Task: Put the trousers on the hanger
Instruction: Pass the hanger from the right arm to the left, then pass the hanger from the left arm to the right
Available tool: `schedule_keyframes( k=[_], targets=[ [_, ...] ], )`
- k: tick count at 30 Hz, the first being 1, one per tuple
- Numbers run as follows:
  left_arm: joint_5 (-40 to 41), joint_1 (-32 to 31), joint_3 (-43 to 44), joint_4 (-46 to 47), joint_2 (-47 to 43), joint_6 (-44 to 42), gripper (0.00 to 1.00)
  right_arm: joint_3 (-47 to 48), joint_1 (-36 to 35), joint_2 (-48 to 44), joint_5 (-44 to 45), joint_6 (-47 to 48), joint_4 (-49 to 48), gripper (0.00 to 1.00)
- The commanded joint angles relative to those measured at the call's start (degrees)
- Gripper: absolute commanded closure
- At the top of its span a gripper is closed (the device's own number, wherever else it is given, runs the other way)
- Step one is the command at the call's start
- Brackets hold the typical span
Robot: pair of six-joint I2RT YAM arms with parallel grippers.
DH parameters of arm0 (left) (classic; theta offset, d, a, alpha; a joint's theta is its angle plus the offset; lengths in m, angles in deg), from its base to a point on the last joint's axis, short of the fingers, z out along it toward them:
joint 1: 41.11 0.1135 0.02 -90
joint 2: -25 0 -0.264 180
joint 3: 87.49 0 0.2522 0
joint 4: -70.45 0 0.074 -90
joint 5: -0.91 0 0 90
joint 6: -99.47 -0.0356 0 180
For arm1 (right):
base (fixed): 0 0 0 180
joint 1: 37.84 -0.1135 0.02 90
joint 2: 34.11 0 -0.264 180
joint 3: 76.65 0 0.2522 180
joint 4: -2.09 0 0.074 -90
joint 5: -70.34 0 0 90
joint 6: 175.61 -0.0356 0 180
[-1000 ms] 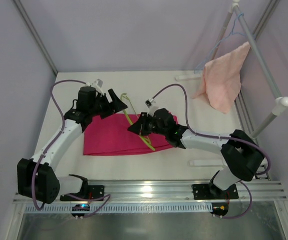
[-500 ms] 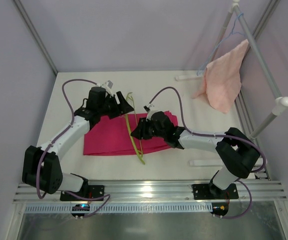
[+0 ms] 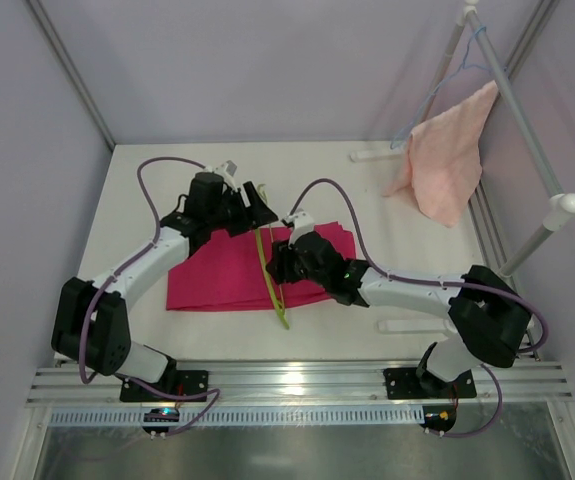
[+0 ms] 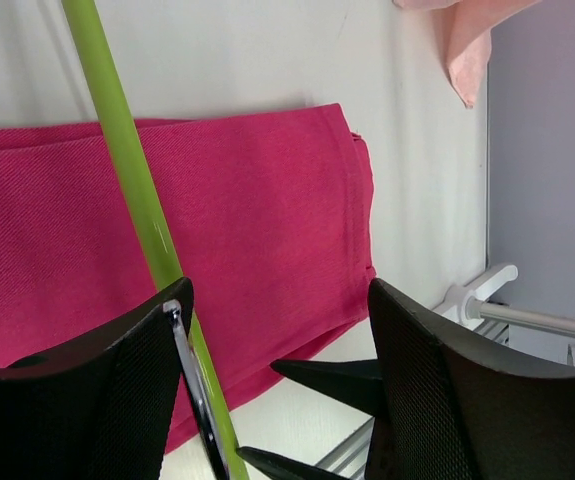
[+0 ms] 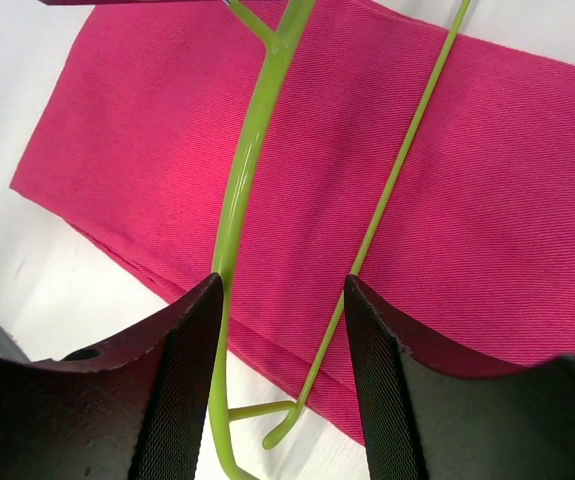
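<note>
The magenta trousers lie folded flat on the white table, also filling the left wrist view and the right wrist view. The lime-green hanger lies across their right part, one end toward the back. My left gripper is open at the hook; the green bar runs along its left finger with a shiny metal strip beside it, and the gripper has a wide gap. My right gripper hovers open over the hanger, its jaws straddling the thin lower bar.
A pale pink towel hangs from the slanted white rail at the back right, beside a light-blue wire hanger. Short white bars lie on the table. The metal frame rail runs along the near edge.
My right gripper has opened and let go of the hanger, which now lies more upright across the trousers. My left arm has moved right to the hook, its jaws narrowing slightly.
</note>
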Motion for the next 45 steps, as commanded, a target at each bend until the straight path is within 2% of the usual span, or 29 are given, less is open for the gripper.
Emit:
schedule_keyframes(
  k=[1, 11, 17, 20, 21, 25, 28, 33, 43, 45],
  targets=[
    [-0.3, -1.0, 2.9, 3.1, 0.4, 1.0, 0.29, 2.9, -2.4, 0.0, 6.5, 3.4, -0.3, 0.44],
    [1.0, -2.3, 4.0, 3.2, 1.7, 2.3, 0.28, 8.5, -6.7, 4.2, 16.4, 3.4, 2.6, 0.44],
    [1.2, -2.5, 5.0, 2.6, 2.5, 2.3, 0.28, 14.2, -6.7, 10.0, 22.9, 2.2, 10.1, 0.45],
    [1.1, -2.6, 4.9, 2.7, 2.7, 2.7, 0.27, 14.2, -6.7, 11.0, 24.6, 1.2, 11.8, 0.54],
    [0.9, -2.6, 4.9, 2.8, 2.7, 3.0, 0.27, 14.2, -6.6, 11.1, 24.9, 0.9, 11.7, 0.61],
    [1.1, -2.6, 4.6, 3.3, 2.9, 3.8, 0.26, 14.9, -6.6, 12.1, 27.0, -0.6, 13.4, 0.76],
    [1.1, -2.6, 5.0, 3.1, 2.9, 3.8, 0.25, 13.8, -6.6, 11.3, 27.5, -2.2, 13.6, 0.81],
    [5.9, -2.6, 9.8, -4.0, 3.5, 0.9, 0.19, 11.3, -6.5, 9.2, 29.0, -4.6, 13.9, 0.82],
    [9.7, -1.6, 19.7, -14.7, 6.3, -2.8, 0.09, 9.6, -6.4, 9.7, 27.7, -4.9, 12.6, 0.81],
    [11.1, 0.0, 21.0, -17.6, 6.8, -3.5, 0.07, 9.1, -6.2, 9.1, 27.9, -5.1, 12.6, 0.78]
  ],
)
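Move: The green hanger runs fore and aft between the right hand's open fingers, its middle about 2 cm ahead, 1 cm left and level with them; its metal hook is some 5 cm ahead, 1 cm left and 2 cm up. From the left hand the hanger's middle lies about 7 cm back, 1 cm right and 6 cm below. The trousers lie flat beneath, their middle 4 cm left, 1 cm back and about 11 cm below the right hand. Sidling about 2 cm left, then forward some 2.5 cm along the hanger while easing back right, the right hand turns roughly 20 degrees, mostly clockwise, and pinches the thick bar just short of the hook. The left hand first edges right, fingers open by the hook, then spreads them wider and draws off up about 5 cm and forward 4 cm. ##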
